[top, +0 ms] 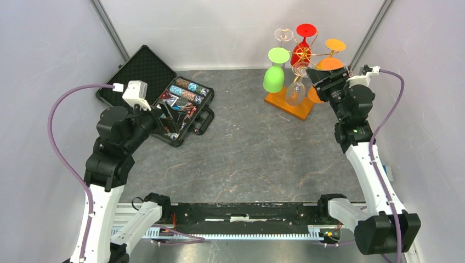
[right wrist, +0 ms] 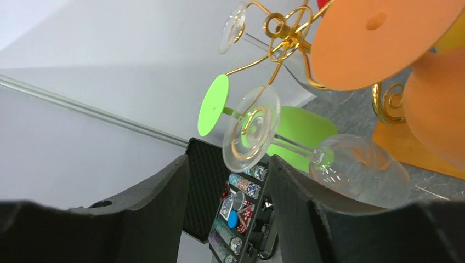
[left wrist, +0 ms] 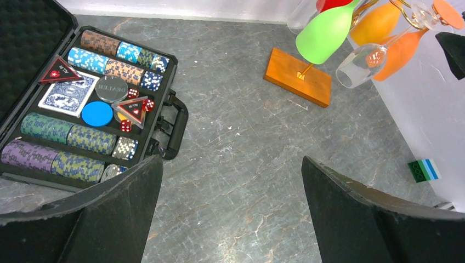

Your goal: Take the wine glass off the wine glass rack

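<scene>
The wine glass rack, gold wire on an orange-brown wooden base, stands at the far right and holds green, red, orange and clear glasses upside down. My right gripper is open right beside the rack. In the right wrist view its open fingers sit just under the round foot of a clear wine glass, whose stem runs right to its bowl; the foot's lower edge dips between the fingertips. The gold wire shows above. My left gripper is open and empty.
An open black case of poker chips, cards and dice lies at the far left, under my left gripper. A small green and blue block lies by the right wall. White walls close in on both sides.
</scene>
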`<state>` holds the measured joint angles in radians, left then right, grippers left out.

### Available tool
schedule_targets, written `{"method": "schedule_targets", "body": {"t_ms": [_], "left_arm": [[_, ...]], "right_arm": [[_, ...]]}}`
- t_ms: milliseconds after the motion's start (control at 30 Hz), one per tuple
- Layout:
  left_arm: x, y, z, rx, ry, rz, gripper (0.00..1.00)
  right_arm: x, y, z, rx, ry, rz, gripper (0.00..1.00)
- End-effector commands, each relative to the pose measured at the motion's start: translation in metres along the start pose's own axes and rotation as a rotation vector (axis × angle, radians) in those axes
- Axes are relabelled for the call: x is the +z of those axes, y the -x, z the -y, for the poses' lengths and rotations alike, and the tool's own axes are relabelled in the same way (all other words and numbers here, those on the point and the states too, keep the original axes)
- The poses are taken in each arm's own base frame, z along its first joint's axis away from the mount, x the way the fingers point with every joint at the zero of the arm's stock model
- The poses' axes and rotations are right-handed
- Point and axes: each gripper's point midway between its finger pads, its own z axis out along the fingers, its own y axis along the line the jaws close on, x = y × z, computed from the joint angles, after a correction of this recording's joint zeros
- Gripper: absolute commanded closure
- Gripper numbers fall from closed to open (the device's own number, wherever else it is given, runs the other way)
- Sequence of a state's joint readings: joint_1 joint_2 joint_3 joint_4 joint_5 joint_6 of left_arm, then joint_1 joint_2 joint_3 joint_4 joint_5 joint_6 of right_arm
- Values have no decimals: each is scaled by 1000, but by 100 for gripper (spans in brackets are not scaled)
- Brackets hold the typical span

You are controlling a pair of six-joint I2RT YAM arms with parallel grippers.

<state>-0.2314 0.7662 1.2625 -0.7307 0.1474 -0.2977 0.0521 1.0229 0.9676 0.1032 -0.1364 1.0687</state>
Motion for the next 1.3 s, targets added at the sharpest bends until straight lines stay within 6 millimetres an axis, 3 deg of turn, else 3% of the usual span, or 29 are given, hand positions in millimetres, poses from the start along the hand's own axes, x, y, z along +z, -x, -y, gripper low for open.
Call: {"method": "schedule_targets", "body": {"t_ms": [0, 533, 800, 1267], "left_arm": [[6, 10, 1, -22, 0, 39, 0], [7, 6, -2, -24, 12, 33, 0], [5, 7, -2, -18, 14, 40, 0], [5, 8, -2, -23, 12, 47, 0]], "right_arm": [[12, 12, -5, 57, 8, 50, 43], [25, 12, 18, 38, -80, 60, 76], [23, 14, 10, 40, -70, 55, 100], [8, 9, -16, 123, 12, 10, 100]]}}
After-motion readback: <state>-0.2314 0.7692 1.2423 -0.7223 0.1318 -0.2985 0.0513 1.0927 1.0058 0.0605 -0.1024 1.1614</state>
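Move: From the right hand, the clear glass's upturned foot is about 4 cm ahead, 1 cm left and 2 cm lower. The orange glass's foot is some 6 cm ahead, 8 cm right and 3 cm lower; the green glass's foot is about 9 cm ahead, 10 cm left and 2 cm lower. The rack hub is 10 cm ahead, 1 cm left, nearly level. From the left hand, the clear foot is about 17 cm ahead, 41 cm right and slightly lower. Push the right gripper forward about 2.5 cm and sink it some 2 cm, easing slightly right, until the near rim of the clear glass's foot lies between the fingers, one above and one below. Shut them fully to pinch the rim, raise it about 1 cm as they close, then, holding the rim, draw back just under 1 cm. ##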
